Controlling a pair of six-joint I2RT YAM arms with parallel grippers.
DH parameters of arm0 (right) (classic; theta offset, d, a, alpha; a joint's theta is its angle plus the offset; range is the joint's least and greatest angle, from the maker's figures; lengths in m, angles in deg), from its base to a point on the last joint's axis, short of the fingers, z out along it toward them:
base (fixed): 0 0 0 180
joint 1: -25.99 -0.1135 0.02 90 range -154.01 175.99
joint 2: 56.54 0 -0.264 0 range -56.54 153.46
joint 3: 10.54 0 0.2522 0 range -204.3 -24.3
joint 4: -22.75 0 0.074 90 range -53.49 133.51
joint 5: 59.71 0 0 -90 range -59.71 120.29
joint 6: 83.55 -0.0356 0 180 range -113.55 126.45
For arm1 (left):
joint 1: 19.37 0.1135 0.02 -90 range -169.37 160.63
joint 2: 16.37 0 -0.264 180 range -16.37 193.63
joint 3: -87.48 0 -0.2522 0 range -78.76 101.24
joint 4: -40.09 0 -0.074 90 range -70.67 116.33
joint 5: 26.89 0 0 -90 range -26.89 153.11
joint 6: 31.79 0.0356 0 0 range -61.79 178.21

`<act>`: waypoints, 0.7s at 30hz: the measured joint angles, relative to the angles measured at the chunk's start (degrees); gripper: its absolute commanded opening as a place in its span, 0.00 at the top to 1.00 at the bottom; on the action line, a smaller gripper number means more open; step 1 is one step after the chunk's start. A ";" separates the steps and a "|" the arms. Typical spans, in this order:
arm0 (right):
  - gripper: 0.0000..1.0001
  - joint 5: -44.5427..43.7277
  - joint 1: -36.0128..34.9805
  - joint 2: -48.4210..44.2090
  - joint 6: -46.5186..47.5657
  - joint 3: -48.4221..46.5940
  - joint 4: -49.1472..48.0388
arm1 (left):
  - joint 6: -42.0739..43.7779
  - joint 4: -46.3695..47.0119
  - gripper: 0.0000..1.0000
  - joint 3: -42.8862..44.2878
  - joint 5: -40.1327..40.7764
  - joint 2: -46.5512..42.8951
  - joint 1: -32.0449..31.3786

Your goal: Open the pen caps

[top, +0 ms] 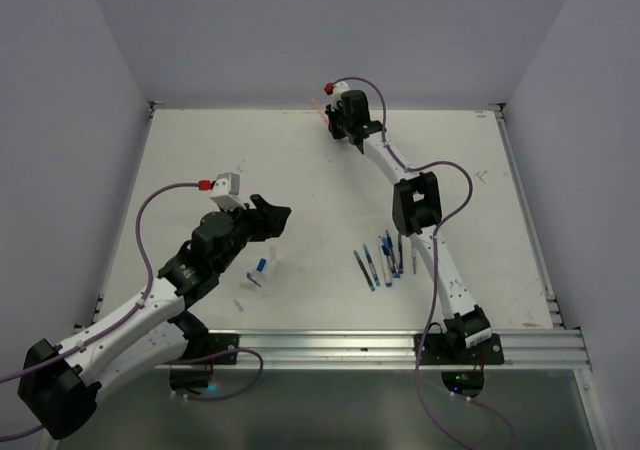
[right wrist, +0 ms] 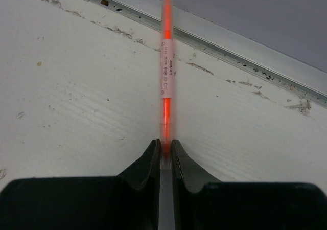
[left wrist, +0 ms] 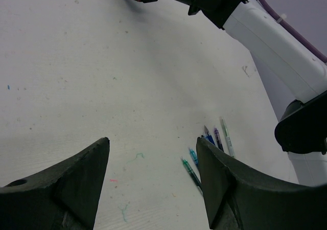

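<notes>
My right gripper [right wrist: 165,147] is shut on one end of an orange-red pen [right wrist: 166,61] with a white label. The pen tilts up off the table and points toward the far rail. Its far end is blurred, so I cannot make out a cap there. In the top view this gripper [top: 335,122] is at the table's far edge. My left gripper [top: 275,215] hovers open over the left middle with nothing between its fingers [left wrist: 82,179]. A small blue pen cap [top: 261,265] lies on the table just in front of it.
Several stick pens [top: 384,260] lie side by side near the right arm's lower link, and show beside my left gripper's right finger [left wrist: 214,138]. A small pale piece [top: 248,282] lies near the blue cap. A metal rail [right wrist: 245,51] runs along the table's far edge.
</notes>
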 measured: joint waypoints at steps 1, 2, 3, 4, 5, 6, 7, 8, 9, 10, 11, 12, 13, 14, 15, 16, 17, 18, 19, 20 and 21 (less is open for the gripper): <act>1.00 0.00 0.00 0.00 0.04 0.00 0.00 | 0.00 0.00 0.28 -0.02 0.00 0.00 0.00; 1.00 0.00 0.00 0.00 0.13 0.04 0.00 | 0.00 0.00 0.28 -0.02 0.00 0.00 0.00; 1.00 -0.02 -0.02 0.00 0.26 0.07 0.00 | 0.00 -0.02 0.28 -0.02 0.00 0.00 0.00; 1.00 -0.02 -0.09 -0.02 0.39 0.37 -0.15 | 0.00 -0.02 0.28 -0.02 0.00 0.02 0.00; 1.00 -0.02 -0.13 -0.20 0.46 0.72 -0.42 | 0.00 -0.04 0.28 -0.02 0.00 0.07 0.00; 1.00 0.00 -0.17 -0.35 0.46 1.09 -0.61 | 0.00 -0.07 0.28 -0.02 0.00 0.13 0.00; 1.00 0.04 -0.17 -0.98 0.42 2.36 -1.25 | 0.00 -0.07 0.28 -0.02 0.00 0.33 0.00; 1.00 0.09 -0.17 -1.46 0.24 3.21 -1.51 | 0.00 -0.09 0.28 -0.02 0.00 0.63 0.00; 1.00 0.26 -0.20 -2.25 -0.07 4.61 -1.81 | -0.02 -0.28 0.28 -0.02 0.00 1.14 0.00; 1.00 0.48 -0.22 -3.21 -0.70 6.34 -2.19 | -0.02 -0.59 0.29 0.02 0.00 1.77 0.00; 1.00 0.68 -0.26 -4.63 -1.49 8.70 -2.73 | 0.00 -0.98 0.29 0.04 0.00 2.51 0.00; 1.00 1.05 -0.33 -6.19 -2.38 11.23 -2.93 | -0.02 -1.53 0.29 0.07 0.00 3.28 0.00; 1.00 1.49 -0.42 -7.89 -3.34 14.12 -3.21 | -0.07 -2.12 0.29 0.07 0.00 3.89 0.00; 1.00 1.75 -0.57 -10.10 -4.35 18.03 -4.33 | -0.09 -2.73 0.29 0.07 0.00 4.42 0.00; 1.00 1.99 -0.72 -12.55 -5.35 22.03 -5.09 | -0.13 -3.26 0.29 0.07 -0.02 4.79 0.00; 1.00 2.12 -0.90 -14.60 -6.14 25.44 -5.42 | -0.28 -3.52 0.29 0.07 -0.04 4.96 0.00; 1.00 2.29 -1.18 -17.59 -6.86 30.47 -6.36 | -0.44 -3.78 0.29 0.07 -0.07 5.05 0.00; 1.00 2.45 -1.60 -20.98 -7.58 35.76 -6.91 | -0.55 -3.87 0.29 0.07 -0.09 5.05 0.00; 1.00 2.56 -2.08 -24.24 -8.22 41.27 -8.09 | -0.66 -3.89 0.29 0.15 -0.13 5.05 0.00; 1.00 2.73 -2.62 -27.50 -8.90 46.29 -8.57 | -0.74 -4.02 0.30 0.24 -0.22 5.05 0.00; 1.00 2.89 -3.17 -30.71 -9.53 51.36 -10.19 | -1.05 -4.20 0.30 0.42 -0.28 5.01 0.00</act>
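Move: Some 40 cm back, 10 cm left and 16 cm above the right fingers, the left gripper waits open. The orange highlighter is already pinched by its near end, its middle roughly 5 cm ahead and 3 cm left of the right fingers. The row of pens lies about 45 cm back and 13 cm right of them, a little lower. From the left hand, the highlighter is about 46 cm ahead, 7 cm right and 16 cm down, and the loose blue cap 6 cm back, 5 cm left and 18 cm down. Drawing straight back from the table's far edge towards the left gripper, the right hand keeps its pinch on the highlighter's near end and gathers speed over about 13 cm, staying level while the wrist tips some 15 degrees further down. The left hand sinks about 4 cm, tipping slightly down, with its fingers still open. ##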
